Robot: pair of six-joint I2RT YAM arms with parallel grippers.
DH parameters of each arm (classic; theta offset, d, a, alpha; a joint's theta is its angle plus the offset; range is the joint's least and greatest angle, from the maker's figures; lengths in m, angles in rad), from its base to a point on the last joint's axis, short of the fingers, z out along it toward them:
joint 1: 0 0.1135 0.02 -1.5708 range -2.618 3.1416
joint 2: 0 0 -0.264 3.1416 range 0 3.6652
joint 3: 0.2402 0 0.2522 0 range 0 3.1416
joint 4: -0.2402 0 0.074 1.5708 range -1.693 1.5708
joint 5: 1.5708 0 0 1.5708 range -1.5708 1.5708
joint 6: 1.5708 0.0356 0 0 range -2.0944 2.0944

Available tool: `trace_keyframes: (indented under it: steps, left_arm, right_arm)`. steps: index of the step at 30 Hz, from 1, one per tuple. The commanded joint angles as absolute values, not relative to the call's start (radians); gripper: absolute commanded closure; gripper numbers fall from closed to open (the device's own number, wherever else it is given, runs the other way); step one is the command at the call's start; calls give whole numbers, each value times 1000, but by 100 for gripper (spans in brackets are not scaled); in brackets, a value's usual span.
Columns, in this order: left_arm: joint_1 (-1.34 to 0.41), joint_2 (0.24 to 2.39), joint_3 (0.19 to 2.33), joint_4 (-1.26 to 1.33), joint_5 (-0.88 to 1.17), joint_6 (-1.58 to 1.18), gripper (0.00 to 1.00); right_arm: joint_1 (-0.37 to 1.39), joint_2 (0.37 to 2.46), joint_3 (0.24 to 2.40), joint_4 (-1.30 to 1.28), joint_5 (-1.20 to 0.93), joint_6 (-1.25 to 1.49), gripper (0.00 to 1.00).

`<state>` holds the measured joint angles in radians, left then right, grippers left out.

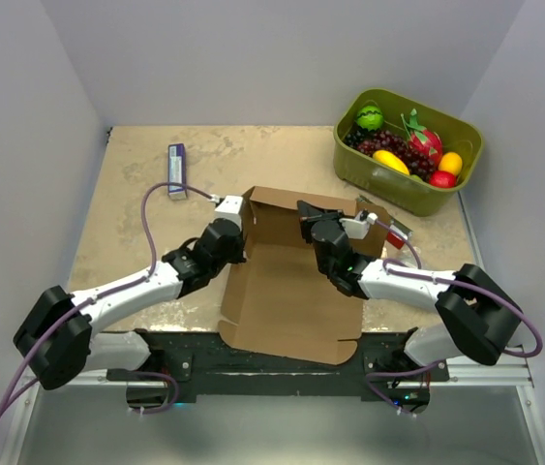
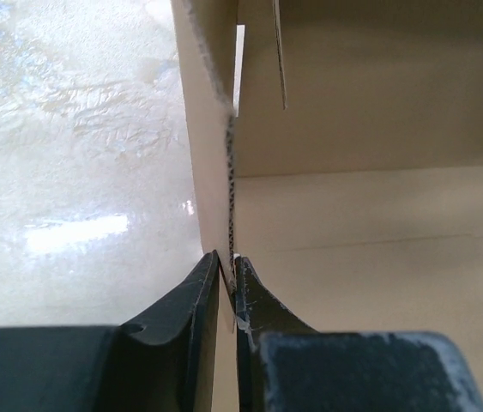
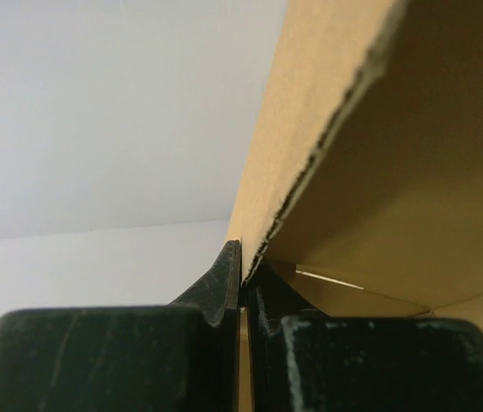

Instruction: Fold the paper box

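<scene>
The paper box (image 1: 287,291) is a brown cardboard sheet lying in the middle of the table, with its far panel and side flaps raised. My left gripper (image 1: 237,225) is at the box's left wall. In the left wrist view the fingers pinch that wall's upright edge (image 2: 229,197), with the gripper (image 2: 229,268) shut on it. My right gripper (image 1: 309,219) is at the middle of the raised far panel. Seen from the right wrist, that gripper (image 3: 243,262) is shut on a cardboard flap (image 3: 378,172) that rises above it.
An olive-green bin (image 1: 417,201) holding fruit stands at the back right. A small purple and white packet (image 1: 176,170) lies at the back left. A red and white object (image 1: 394,231) sits just right of the box. The bare tabletop (image 2: 78,172) lies left of the box.
</scene>
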<state>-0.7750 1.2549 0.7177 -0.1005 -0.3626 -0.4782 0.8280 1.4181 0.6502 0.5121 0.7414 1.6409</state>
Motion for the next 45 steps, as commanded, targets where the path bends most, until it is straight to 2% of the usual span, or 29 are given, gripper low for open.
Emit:
trace_keyframes:
  steps: [1,8,14,20,22,25,26,31,34,36,42,45]
  left_arm:
    - [-802,1240,608,83,-305,-558,92]
    - [-868,1210,463,163,-425,-606,93]
    - [-969,1235,419,195,-563,-634,94]
    - [-1015,1279,399,210,-589,-660,92]
    - [-1019,1275,393,239,-571,-635,88]
    - [-1019,1247,377,285,-522,-574,71]
    - [-1019,1236,373,288,-503,-562,61]
    - [-1017,1114,342,299,-457,-482,27]
    - [-1017,1004,316,273,-433,-445,19]
    - [-1016,909,305,244,-416,-419,17]
    - [-993,660,321,130,-368,-342,12]
    - [-904,614,336,126,-299,-318,12]
  right_arm:
    - [847,1427,632,413,710,1586,100]
    - [847,1410,638,393,719,1582,100]
    - [847,1405,640,358,719,1586,100]
    - [847,1370,632,298,730,1566,100]
    - [847,1364,624,290,738,1562,100]
    - [847,1353,604,284,741,1562,100]
    - [845,1350,597,285,742,1563,100]
    - [847,1342,592,282,752,1560,100]
    - [847,1342,592,282,755,1559,100]
    - [847,1347,592,282,756,1559,100]
    - [847,1350,592,287,753,1557,100]
    - [847,1348,592,288,753,1555,100]
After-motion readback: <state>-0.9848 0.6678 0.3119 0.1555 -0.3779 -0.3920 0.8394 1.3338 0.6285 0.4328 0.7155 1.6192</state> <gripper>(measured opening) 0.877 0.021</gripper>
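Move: The left hand already pinches the near lower edge of the paper box's upright left side flap, whose middle is about 4 cm ahead, with no sideways offset, and 1 cm higher. From that hand, the far flap is roughly 13 cm to the right, 8 cm ahead and 6 cm higher. The open front panel's middle lies some 11 cm right, 9 cm back and 7 cm lower. From the right hand, the side flap is about 14 cm left, 3 cm back and 6 cm lower. Still pinching the side flap at first, the left hand draws back and down about 3 cm each way towards the open front panel, easing slightly right, then opens wide to let go, slips farther back and down and swings upward, ending some 8 cm nearer the base and 5 cm higher, with the fingers turned clockwise and tipped up. Meanwhile the right hand keeps its pinch on the far flap, rising about a centimetre and settling again as it eases back 1.5 cm. ##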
